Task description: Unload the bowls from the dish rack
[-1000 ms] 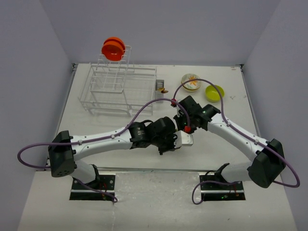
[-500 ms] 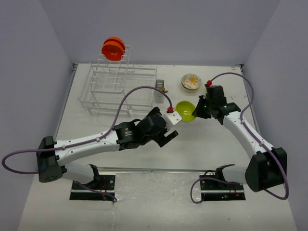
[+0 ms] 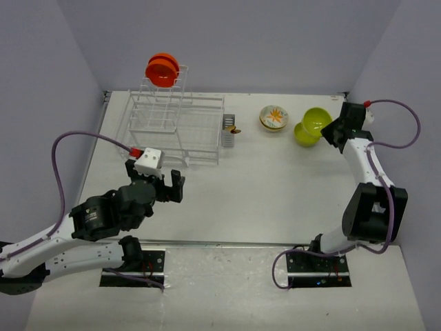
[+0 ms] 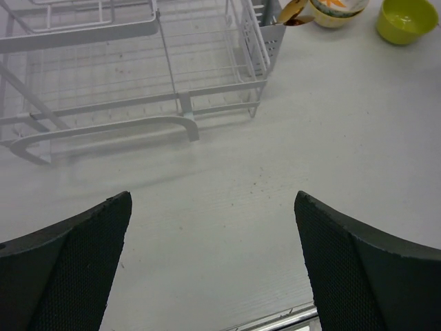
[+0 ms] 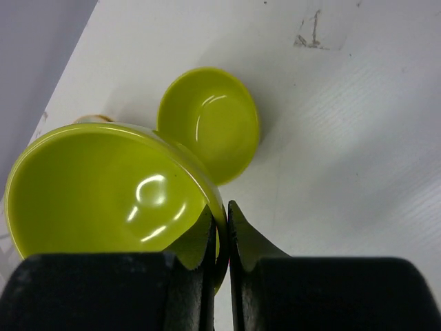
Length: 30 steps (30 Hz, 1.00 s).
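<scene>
The white wire dish rack (image 3: pixel 172 131) (image 4: pixel 138 103) stands at the back left. Two orange-red bowls (image 3: pixel 162 69) stand on edge in its tall tower. My right gripper (image 3: pixel 331 129) (image 5: pixel 222 227) is shut on the rim of a lime-green bowl (image 3: pixel 317 121) (image 5: pixel 103 193), held tilted just above a second lime-green bowl (image 3: pixel 304 136) (image 5: pixel 213 121) (image 4: pixel 406 19) on the table. The cream flower bowl (image 3: pixel 273 117) (image 4: pixel 334 10) rests left of them. My left gripper (image 3: pixel 169 186) (image 4: pixel 212 203) hangs open and holds nothing, over bare table in front of the rack.
A grey cutlery caddy (image 3: pixel 229 131) (image 4: pixel 269 34) with a brownish utensil (image 4: pixel 293 12) hangs on the rack's right end. Side walls close in the table, and the right wall is close to my right gripper. The table's front edge (image 4: pixel 275 321) lies well in front of my left gripper.
The left gripper opened off the green bowl and that arm pulled back left toward its base. The right arm carried the bowl to the far right, over the other green bowl.
</scene>
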### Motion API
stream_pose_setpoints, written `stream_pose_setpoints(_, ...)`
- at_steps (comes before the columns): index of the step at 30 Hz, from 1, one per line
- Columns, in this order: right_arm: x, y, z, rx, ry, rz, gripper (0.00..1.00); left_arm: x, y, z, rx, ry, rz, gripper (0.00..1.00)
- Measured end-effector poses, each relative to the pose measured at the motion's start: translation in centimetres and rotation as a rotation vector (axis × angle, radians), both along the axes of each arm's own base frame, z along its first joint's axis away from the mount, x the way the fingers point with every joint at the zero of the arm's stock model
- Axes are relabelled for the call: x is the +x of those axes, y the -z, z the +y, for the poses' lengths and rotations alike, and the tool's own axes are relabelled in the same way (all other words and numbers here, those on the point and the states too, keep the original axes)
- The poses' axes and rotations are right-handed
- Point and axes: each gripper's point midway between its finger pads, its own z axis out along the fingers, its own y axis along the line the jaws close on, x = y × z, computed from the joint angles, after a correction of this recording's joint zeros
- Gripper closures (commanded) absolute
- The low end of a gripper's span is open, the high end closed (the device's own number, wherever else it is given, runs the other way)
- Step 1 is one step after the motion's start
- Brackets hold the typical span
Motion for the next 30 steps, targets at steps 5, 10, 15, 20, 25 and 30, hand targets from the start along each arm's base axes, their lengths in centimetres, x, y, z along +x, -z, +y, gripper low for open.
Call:
stream_pose_setpoints(5, 4.3, 1.5, -1.3, -0.016, 0.024, 0.045, 1.00, 0.1, 1.0, 2.5, -0.001, -0.062, -0.021, 0.00)
stream_pose_setpoints(10, 5.6, 4.3, -1.5, -0.014, 0.015, 0.117, 1.00, 1.3, -0.7, 6.0, -0.083, -0.195, -0.082, 0.00)
stream_pose_setpoints(15, 5.7, 6.6, -1.6, -0.019, 0.000, 0.181, 1.00, 2.8, -0.7, 8.5, -0.120, -0.303, -0.100, 0.00)
stream_pose_setpoints(20, 5.3, 7.3, -1.7, -0.029, -0.018, 0.213, 1.00, 4.3, 0.6, 9.4, -0.139, -0.321, -0.077, 0.00)
stream_pose_setpoints(25, 5.7, 7.8, -1.8, -0.042, -0.035, 0.233, 1.00, 5.9, 1.5, 10.2, -0.172, -0.313, -0.059, 0.00)
stream_pose_setpoints(30, 6.2, 8.3, -1.9, -0.052, -0.053, 0.249, 0.97, 6.7, 3.2, 10.0, -0.172, -0.274, -0.004, 0.00)
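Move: The right hand already holds one green bowl by the rim; the other green bowl, its goal, stands about 8 cm ahead, 2 cm left and 14 cm below. The floral bowls lie some 16 cm left of that goal and 5 cm farther out. For the open, empty left hand, the front orange bowl is about 43 cm ahead, 7 cm left and slightly below, with the rack's middle 27 cm ahead, 5 cm left and 20 cm below. The right hand keeps its rim pinch and carries the held green bowl forward about 6 cm and then mostly down, some 8 cm in all and slower towards the end, tipping its fingers about 15 degrees further downward to bring the bowl over and onto its twin on the table. Meanwhile the left hand, fingers wide open, swings left about 10 cm and then increasingly forward towards the rack and its orange bowls, turning counter-clockwise and sinking a little at the end. ##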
